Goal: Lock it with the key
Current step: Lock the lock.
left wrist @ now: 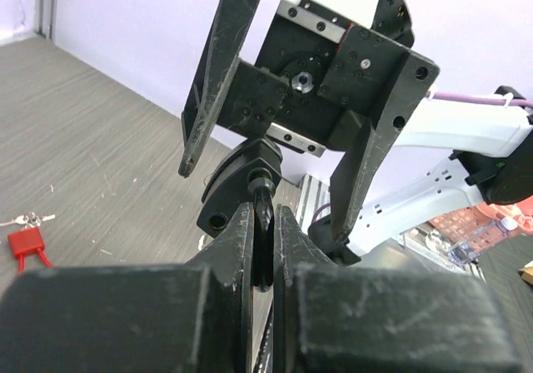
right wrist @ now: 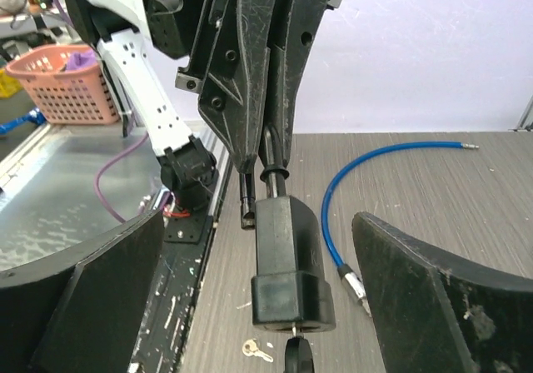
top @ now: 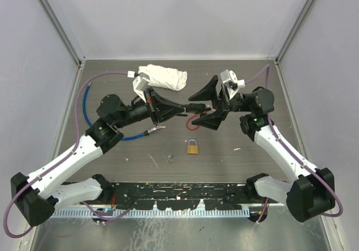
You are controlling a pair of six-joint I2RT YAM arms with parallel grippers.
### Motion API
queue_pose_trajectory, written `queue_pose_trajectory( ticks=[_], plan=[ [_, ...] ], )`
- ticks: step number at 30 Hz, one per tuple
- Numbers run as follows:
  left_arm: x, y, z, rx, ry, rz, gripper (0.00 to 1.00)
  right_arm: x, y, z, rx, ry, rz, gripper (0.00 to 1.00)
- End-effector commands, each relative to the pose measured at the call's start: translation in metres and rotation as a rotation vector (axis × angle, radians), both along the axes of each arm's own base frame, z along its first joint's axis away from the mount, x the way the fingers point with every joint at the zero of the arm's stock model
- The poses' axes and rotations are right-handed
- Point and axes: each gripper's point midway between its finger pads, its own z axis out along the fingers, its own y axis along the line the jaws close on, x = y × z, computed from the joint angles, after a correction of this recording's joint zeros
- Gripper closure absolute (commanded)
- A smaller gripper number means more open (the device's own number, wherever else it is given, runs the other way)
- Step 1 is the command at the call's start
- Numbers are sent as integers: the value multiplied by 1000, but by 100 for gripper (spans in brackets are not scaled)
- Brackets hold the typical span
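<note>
A black lock [right wrist: 287, 256] hangs in the air between the two arms. My left gripper [left wrist: 263, 231] is shut on the thin black shackle that comes out of the lock's top. A black-headed key [right wrist: 298, 358] sticks out of the lock's far end, its metal shaft in the keyhole. My right gripper [right wrist: 258, 216] stands wide open, one finger on each side of the lock body, touching neither lock nor key. From above, the lock [top: 194, 108] sits between the left gripper [top: 180, 110] and the right gripper [top: 210, 105].
On the table lie a brass padlock [top: 192, 147], a small loose key [top: 171, 158], a red padlock [left wrist: 25, 241] with keys, a blue cable [right wrist: 375, 152] with a metal tip, and a white cloth [top: 162, 76]. A pink basket [right wrist: 67, 82] stands off the table.
</note>
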Motion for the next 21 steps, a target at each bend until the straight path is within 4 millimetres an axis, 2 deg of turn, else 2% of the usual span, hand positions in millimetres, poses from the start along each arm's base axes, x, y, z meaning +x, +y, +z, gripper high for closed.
queue_pose_trajectory(
  ticks=[1, 5, 8, 14, 21],
  plan=[
    [-23, 25, 104, -236, -227, 23, 100, -4, -3, 35, 89, 22, -7, 0],
    [-24, 31, 116, -268, -228, 46, 100, -6, -4, 41, 78, 88, 7, 0],
    [-24, 33, 124, -292, -211, 51, 100, 3, -8, 46, 104, 166, -34, 0],
    [-10, 33, 130, -325, -127, 94, 100, -10, -9, 64, 108, 221, 54, 0],
    [-2, 23, 134, -322, -93, 79, 100, -16, -1, 71, 81, 284, 105, 3]
  ],
)
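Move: The key sticks out of the right-hand end of the black lock, which the left fingers hold by its shackle; it lies about 8 cm to the left hand's right and 1 cm ahead, nearly level. From the open right hand, already around the lock, the key is some 3 cm right, 1 cm ahead and 1 cm below, and the lock body 1 cm left and 1 cm ahead. The brass padlock lies on the table roughly 33 cm below, 3 cm left and level fore-and-aft. Upward, both hands together: the left lifts the black lock about 6 cm, keeping its pinch on the shackle and tipping its fingertips slightly up, while the right rises less, around 4.5 cm, rolling nearly 20 degrees so its forward side dips. The right fingers stay wide open on either side of the lock and key without closing on them. ##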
